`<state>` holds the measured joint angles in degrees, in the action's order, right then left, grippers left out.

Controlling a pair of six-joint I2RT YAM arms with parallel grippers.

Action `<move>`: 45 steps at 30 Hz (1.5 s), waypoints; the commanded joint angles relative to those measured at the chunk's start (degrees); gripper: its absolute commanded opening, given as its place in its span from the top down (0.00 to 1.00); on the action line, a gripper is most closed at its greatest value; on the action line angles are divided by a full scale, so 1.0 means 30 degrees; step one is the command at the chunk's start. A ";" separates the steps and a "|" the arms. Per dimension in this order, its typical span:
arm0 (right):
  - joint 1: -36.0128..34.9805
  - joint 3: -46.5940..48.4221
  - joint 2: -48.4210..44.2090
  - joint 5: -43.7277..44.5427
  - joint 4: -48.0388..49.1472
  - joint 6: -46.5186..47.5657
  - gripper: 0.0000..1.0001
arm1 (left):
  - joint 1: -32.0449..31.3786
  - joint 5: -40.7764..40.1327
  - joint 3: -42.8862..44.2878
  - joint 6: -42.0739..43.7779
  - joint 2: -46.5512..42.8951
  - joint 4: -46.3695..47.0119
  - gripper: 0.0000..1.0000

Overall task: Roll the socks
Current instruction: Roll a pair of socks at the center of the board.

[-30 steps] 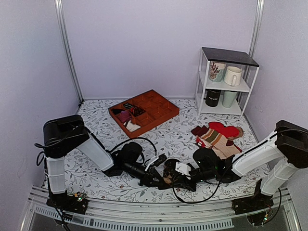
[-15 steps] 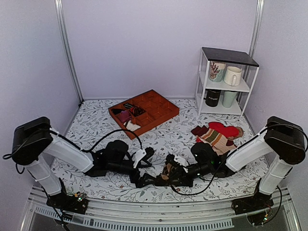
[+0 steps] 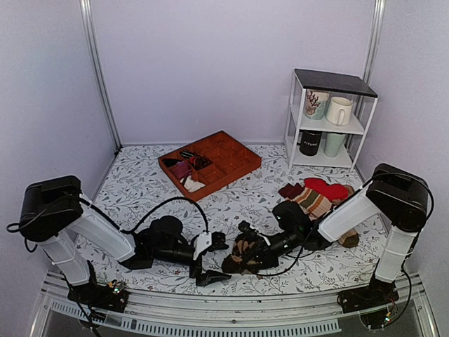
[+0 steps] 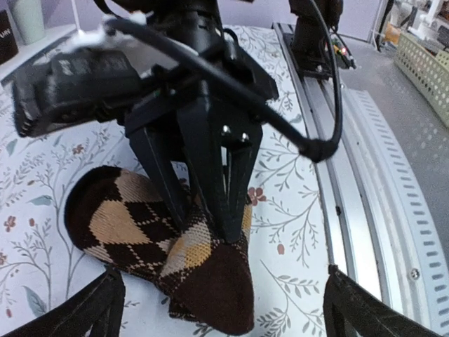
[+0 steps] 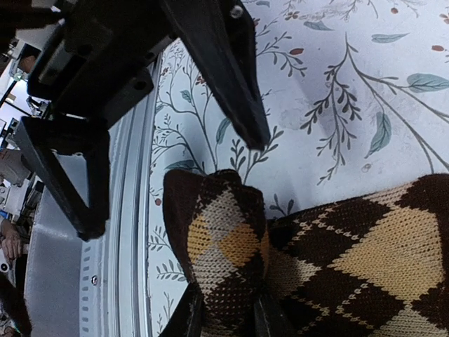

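The socks (image 3: 245, 252) are a dark brown bundle with tan and black argyle diamonds, lying low near the table's front edge. My right gripper (image 3: 251, 254) is shut on a folded end of the socks (image 5: 226, 239), its two fingers pinching the knit from both sides. My left gripper (image 3: 222, 260) stands wide open just left of the bundle, with nothing in it. In the left wrist view the socks (image 4: 140, 225) lie ahead between the spread tips of the left gripper (image 4: 223, 281), and the right gripper's fingers (image 4: 210, 175) press down into them.
An orange compartment tray (image 3: 238, 160) with small sock bundles sits at the back middle. A white shelf (image 3: 335, 83) with mugs stands back right. A pile of red, striped and beige socks (image 3: 317, 197) lies behind the right arm. A metal rail (image 3: 231, 312) runs along the front edge.
My left gripper has opened wide, let go of the socks and drawn back to the left. The right gripper has carried the bundle leftward, still pinching it.
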<state>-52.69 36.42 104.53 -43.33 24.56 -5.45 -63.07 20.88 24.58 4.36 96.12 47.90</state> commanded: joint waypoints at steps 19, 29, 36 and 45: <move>0.0045 0.0447 0.1143 0.0494 -0.4814 0.0247 0.82 | -0.0754 -0.9521 -0.4815 -0.2544 -0.0487 1.4260 0.01; 0.0083 0.0574 0.1109 0.0277 -0.5286 0.0400 0.82 | -0.1468 -0.3431 -0.3656 -0.0688 -0.0447 0.8390 0.23; 0.0094 0.0798 0.1485 0.0184 -0.5250 0.0440 0.82 | -0.1578 -0.2590 -0.1577 0.0743 0.1023 0.3929 0.23; 0.0097 0.0834 0.1583 -0.0170 -0.5270 0.0417 0.82 | -0.1726 -0.3146 -0.0298 0.2043 0.2582 0.2790 0.24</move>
<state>-52.10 40.66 105.65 -46.22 17.37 -4.91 -67.42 11.29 22.17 7.60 102.80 58.13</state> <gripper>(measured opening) 0.195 0.765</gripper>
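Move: The half-rolled argyle sock pair lies about 5 cm to the right of the open left hand, roughly 1 cm ahead and 5 cm below. From the left hand, the striped sock pile is some 20 cm ahead and 27 cm right, the red tray about 35 cm ahead and 5 cm left. The right hand already pinches the argyle pair, whose middle is about 2 cm ahead, 1 cm left and 1 cm below. Left lifts some 6 cm, swings left, then returns down towards the sock, jaws part-closing; right keeps its pinch. ##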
